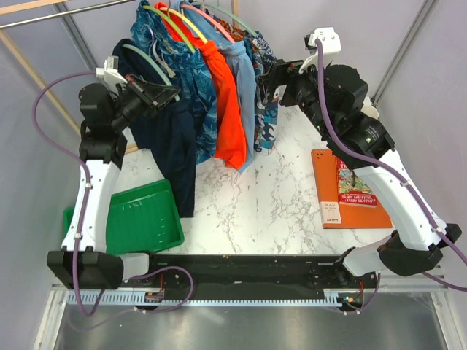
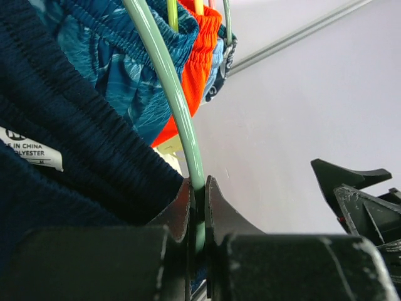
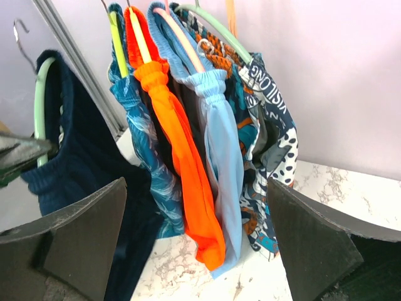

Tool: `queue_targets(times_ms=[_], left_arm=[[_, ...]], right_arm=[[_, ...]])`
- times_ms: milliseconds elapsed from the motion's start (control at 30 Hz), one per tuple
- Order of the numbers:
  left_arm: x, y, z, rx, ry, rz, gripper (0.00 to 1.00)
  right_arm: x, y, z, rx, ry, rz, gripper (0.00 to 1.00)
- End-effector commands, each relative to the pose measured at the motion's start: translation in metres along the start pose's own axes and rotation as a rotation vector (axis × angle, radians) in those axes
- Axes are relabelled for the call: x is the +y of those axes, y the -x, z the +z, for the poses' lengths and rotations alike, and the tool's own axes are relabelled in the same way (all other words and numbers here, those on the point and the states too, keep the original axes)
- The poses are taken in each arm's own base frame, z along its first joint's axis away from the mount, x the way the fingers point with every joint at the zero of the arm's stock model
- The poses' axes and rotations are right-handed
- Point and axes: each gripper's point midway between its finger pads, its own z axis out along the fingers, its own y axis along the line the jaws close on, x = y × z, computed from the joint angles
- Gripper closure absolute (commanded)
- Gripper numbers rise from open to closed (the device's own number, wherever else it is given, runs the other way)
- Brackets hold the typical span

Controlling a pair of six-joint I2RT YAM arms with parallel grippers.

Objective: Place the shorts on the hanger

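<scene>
The dark navy shorts (image 1: pixel 174 149) hang by their waistband over the pale mint-green hanger (image 1: pixel 148 61) at the left of the rack. My left gripper (image 1: pixel 162 92) is shut on the hanger's thin green arm (image 2: pixel 177 113), just past the edge of the shorts (image 2: pixel 69 182). In the right wrist view the shorts (image 3: pixel 88 163) drape from the hanger (image 3: pixel 40 103), and its metal hook sticks up beside the rail. My right gripper (image 1: pixel 264 84) stands wide open to the right of the hung clothes, with nothing between its fingers (image 3: pixel 84 229).
Teal patterned shorts (image 1: pixel 193 80), orange shorts (image 1: pixel 228 117), a light blue garment (image 1: pixel 243 87) and a spotted one (image 3: pixel 276 138) hang on other hangers along the rail (image 1: pixel 66 14). A green tray (image 1: pixel 139 219) lies front left and an orange book (image 1: pixel 350 189) on the right.
</scene>
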Motion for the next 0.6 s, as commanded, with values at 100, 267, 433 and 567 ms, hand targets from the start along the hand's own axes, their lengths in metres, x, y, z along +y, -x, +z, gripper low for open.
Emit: queue_targets(times_ms=[100,267,433,567], left_arm=[[-0.087,0.048,0.001,-0.115,-0.285,0.311,0.98],[-0.089,0.064,0.018,-0.134,-0.302,0.345,0.98],[-0.077,0.078,0.027,-0.138,-0.288,0.392,0.98],[-0.066,0.085,0.037,-0.136,-0.263,0.403,0.98]], right_arm=[[-0.009,-0.002,-0.009,-0.011,-0.008,-0.010,0.02],[-0.011,-0.002,-0.010,-0.015,-0.012,-0.008,0.02],[-0.014,-0.008,-0.010,-0.004,-0.014,-0.016,0.02],[-0.014,-0.009,-0.009,-0.003,-0.014,-0.024,0.02]])
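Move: The navy shorts already hang on the green hanger, its near end pinched in the left hand. Their goal, the free rail beside the other clothes, lies about 16 cm ahead of that hand, 3 cm left and 16 cm above. The blue shorts hang some 9 cm ahead, 3 cm right and 10 cm lower; the orange shorts 7 cm ahead, 10 cm right, equally low. From the right hand the rail spot is roughly 17 cm ahead, 26 cm left, 12 cm higher. The hanger with the navy shorts goes in the left hand's unbroken grip towards the rail beside the blue shorts, first forward, then mostly up, about 5 cm each way, while the wrist tips the fingers up some 10 degrees. The right hand, empty and wide open, sinks about 3 cm, clear of the clothes. ##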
